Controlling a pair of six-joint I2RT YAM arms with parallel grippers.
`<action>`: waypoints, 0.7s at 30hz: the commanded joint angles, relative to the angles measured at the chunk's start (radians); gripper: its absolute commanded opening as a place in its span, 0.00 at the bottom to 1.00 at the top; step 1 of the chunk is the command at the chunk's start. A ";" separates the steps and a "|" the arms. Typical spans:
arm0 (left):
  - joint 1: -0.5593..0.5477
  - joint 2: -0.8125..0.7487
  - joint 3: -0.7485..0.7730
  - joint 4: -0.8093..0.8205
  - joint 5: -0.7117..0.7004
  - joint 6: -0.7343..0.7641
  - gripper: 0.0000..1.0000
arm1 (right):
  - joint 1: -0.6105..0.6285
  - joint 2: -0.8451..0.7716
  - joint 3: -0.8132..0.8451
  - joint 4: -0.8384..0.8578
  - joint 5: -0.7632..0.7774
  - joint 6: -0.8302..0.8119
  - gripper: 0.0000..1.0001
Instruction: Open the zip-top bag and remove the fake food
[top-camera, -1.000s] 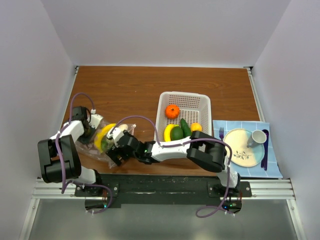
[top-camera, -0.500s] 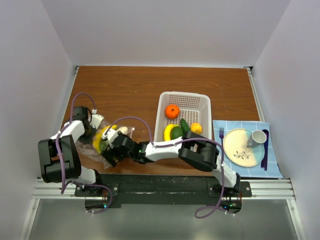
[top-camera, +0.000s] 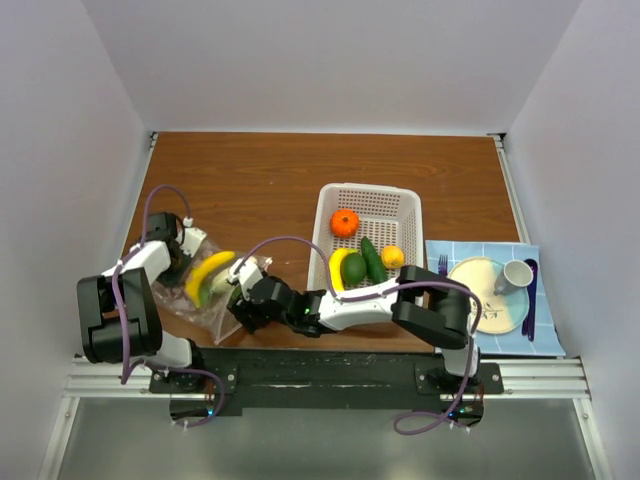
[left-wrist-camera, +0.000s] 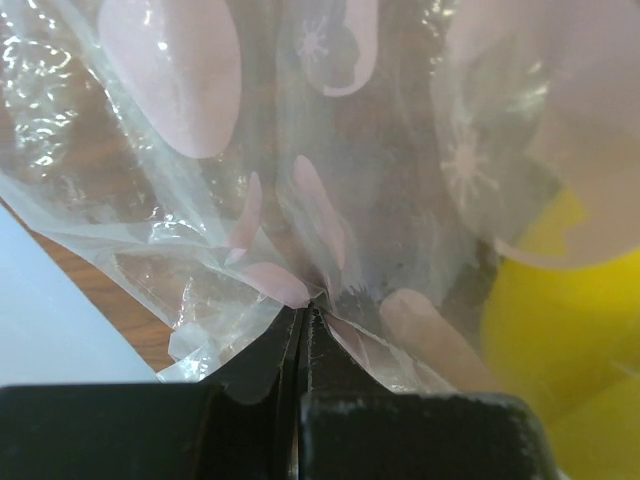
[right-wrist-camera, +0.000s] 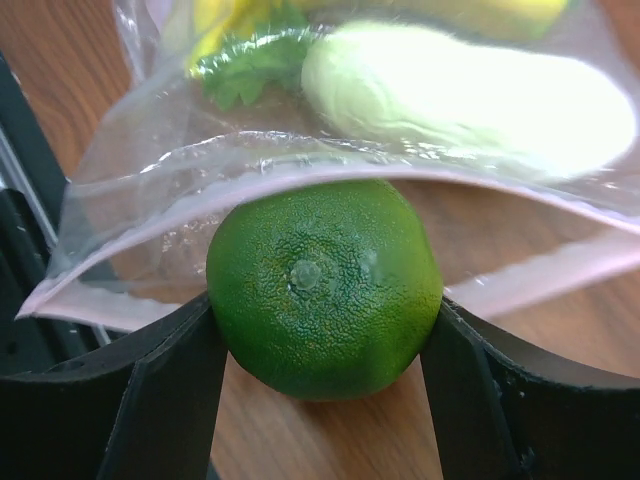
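Observation:
The zip-top bag (top-camera: 205, 300) lies crinkled at the table's near left. My left gripper (top-camera: 178, 258) is shut on a fold of its film (left-wrist-camera: 300, 290). Inside the bag I see fake food: a yellow banana (top-camera: 208, 274), a pale white piece (right-wrist-camera: 460, 95) and a green leafy bit (right-wrist-camera: 250, 70). My right gripper (top-camera: 242, 300) sits at the bag's open pink-edged mouth (right-wrist-camera: 300, 180). Its two black fingers (right-wrist-camera: 170, 380) press both sides of a green lime (right-wrist-camera: 325, 285), which is just outside the mouth and above the wood.
A white perforated basket (top-camera: 390, 212) right of the bag holds an orange (top-camera: 344, 222), a cucumber (top-camera: 372, 260) and other yellow and green pieces. At the far right a blue mat (top-camera: 445, 250) carries a floral plate (top-camera: 472, 300), a cup (top-camera: 515, 273) and cutlery.
The right gripper's jaws have closed in on the green lime and drawn back a little to the right. The banana has shifted inside the bag. The left gripper holds as before.

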 joint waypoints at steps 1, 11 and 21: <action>0.003 0.035 -0.019 0.056 -0.020 0.007 0.00 | 0.009 -0.106 -0.011 -0.053 0.097 -0.007 0.58; 0.011 0.023 0.067 -0.098 0.104 -0.053 0.00 | -0.131 -0.443 -0.041 -0.384 0.335 0.031 0.24; 0.011 -0.094 0.372 -0.493 0.509 -0.064 0.00 | -0.377 -0.436 -0.045 -0.713 0.556 0.215 0.11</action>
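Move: The right hand already holds the lime at the bag's mouth. From it the white basket's middle lies about 28 cm right and 14 cm ahead, slightly lower. In the basket, the pumpkin is some 20 cm ahead and 24 cm right, and the avocado 10 cm ahead and 26 cm right. The banana in the bag lies about 7 cm left and 6 cm ahead. From the left hand the bag's middle is about 10 cm right and 2 cm back. Keeping its grip on the lime, the right hand takes it clear of the bag's mouth: first mostly up, then in a quickening sweep right and forward to over the basket. It goes some 24 cm right, 16 cm forward and 14 cm up, turning clockwise nearly 50 degrees. The left hand, still pinching the bag's plastic, at first barely stirs, then lifts about 6 cm while drawing right and a little forward. ##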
